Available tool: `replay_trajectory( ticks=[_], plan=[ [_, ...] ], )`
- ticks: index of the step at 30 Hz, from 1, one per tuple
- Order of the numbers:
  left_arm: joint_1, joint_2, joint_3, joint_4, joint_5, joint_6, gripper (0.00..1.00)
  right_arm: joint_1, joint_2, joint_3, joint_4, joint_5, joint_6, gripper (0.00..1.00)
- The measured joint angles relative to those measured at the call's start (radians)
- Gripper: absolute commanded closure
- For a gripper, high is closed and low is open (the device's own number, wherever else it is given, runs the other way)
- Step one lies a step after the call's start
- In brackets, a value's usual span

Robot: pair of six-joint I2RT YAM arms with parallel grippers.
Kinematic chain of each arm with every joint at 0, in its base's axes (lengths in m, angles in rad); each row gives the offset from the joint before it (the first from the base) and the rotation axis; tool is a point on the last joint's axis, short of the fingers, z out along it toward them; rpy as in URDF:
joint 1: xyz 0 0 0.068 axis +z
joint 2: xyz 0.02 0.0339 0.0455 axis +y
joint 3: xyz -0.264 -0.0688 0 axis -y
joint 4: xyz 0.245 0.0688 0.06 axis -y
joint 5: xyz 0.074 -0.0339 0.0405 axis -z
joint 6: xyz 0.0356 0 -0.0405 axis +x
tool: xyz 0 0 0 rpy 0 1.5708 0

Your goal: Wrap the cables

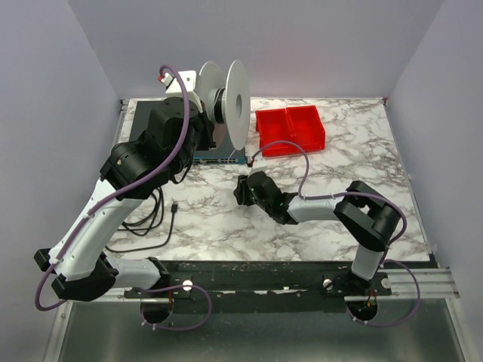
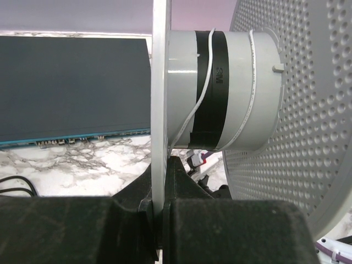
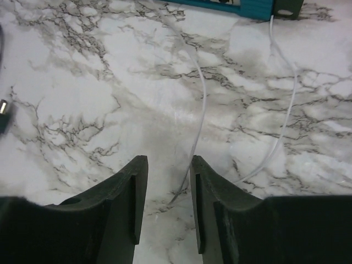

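Observation:
A white spool [image 1: 226, 98] is held up at the back left, and my left gripper [image 2: 161, 212] is shut on the edge of its thin flange [image 2: 160, 82]. Its grey hub [image 2: 231, 88] carries a band of black tape and a few turns of the pale white cable [image 2: 252, 93]. In the right wrist view the cable [image 3: 201, 104] lies loose on the marble. One strand ends between the fingers of my right gripper [image 3: 169, 165], which is open and low over the table. In the top view that gripper [image 1: 241, 188] sits mid-table, in front of the spool.
A dark flat box with a teal front edge [image 1: 147, 121] lies under the spool at the back left. Two red bins [image 1: 290, 130] stand at the back centre. Black cords [image 1: 151, 219] trail near the left arm, and a plug tip [image 3: 3, 113] shows at the left.

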Motion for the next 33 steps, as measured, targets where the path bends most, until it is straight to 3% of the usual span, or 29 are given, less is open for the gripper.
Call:
replay_trajectory(
  ticks=[3, 4, 10, 23, 33],
  plan=[
    [0.0, 0.0, 0.0, 0.0, -0.001, 0.002, 1.0, 0.016, 0.002, -0.003, -0.001, 0.011, 0.019, 0.97],
    [0.0, 0.0, 0.0, 0.0, -0.002, 0.002, 1.0, 0.021, 0.001, -0.003, -0.002, 0.02, 0.028, 0.99],
    [0.019, 0.002, -0.002, 0.015, -0.011, 0.003, 1.0, 0.081, -0.075, -0.003, -0.135, 0.124, 0.047, 0.99],
    [0.23, 0.188, 0.001, 0.12, -0.057, -0.001, 1.0, 0.435, -0.485, 0.069, -0.618, 0.371, 0.077, 0.99],
    [0.289, 0.294, 0.06, 0.15, -0.074, 0.041, 1.0, 0.61, -0.547, 0.298, -0.954, 0.585, 0.091, 0.99]
  ],
)
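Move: The right hand, half open, has the white cable right between its fingertips, roughly 1 cm below. From that hand the black switch is some 21 cm ahead and 18 cm left, the red bin 20 cm ahead and 17 cm right, both slightly lower. The left hand, still gripping the spool's rim, has the switch about 25 cm ahead, 8 cm left and 38 cm below; the pinch spot on the cable is 4 cm ahead, 10 cm right, 37 cm below. Right pinches the white cable, drawing it up and back about 25 cm, while left carries the spool forward. ##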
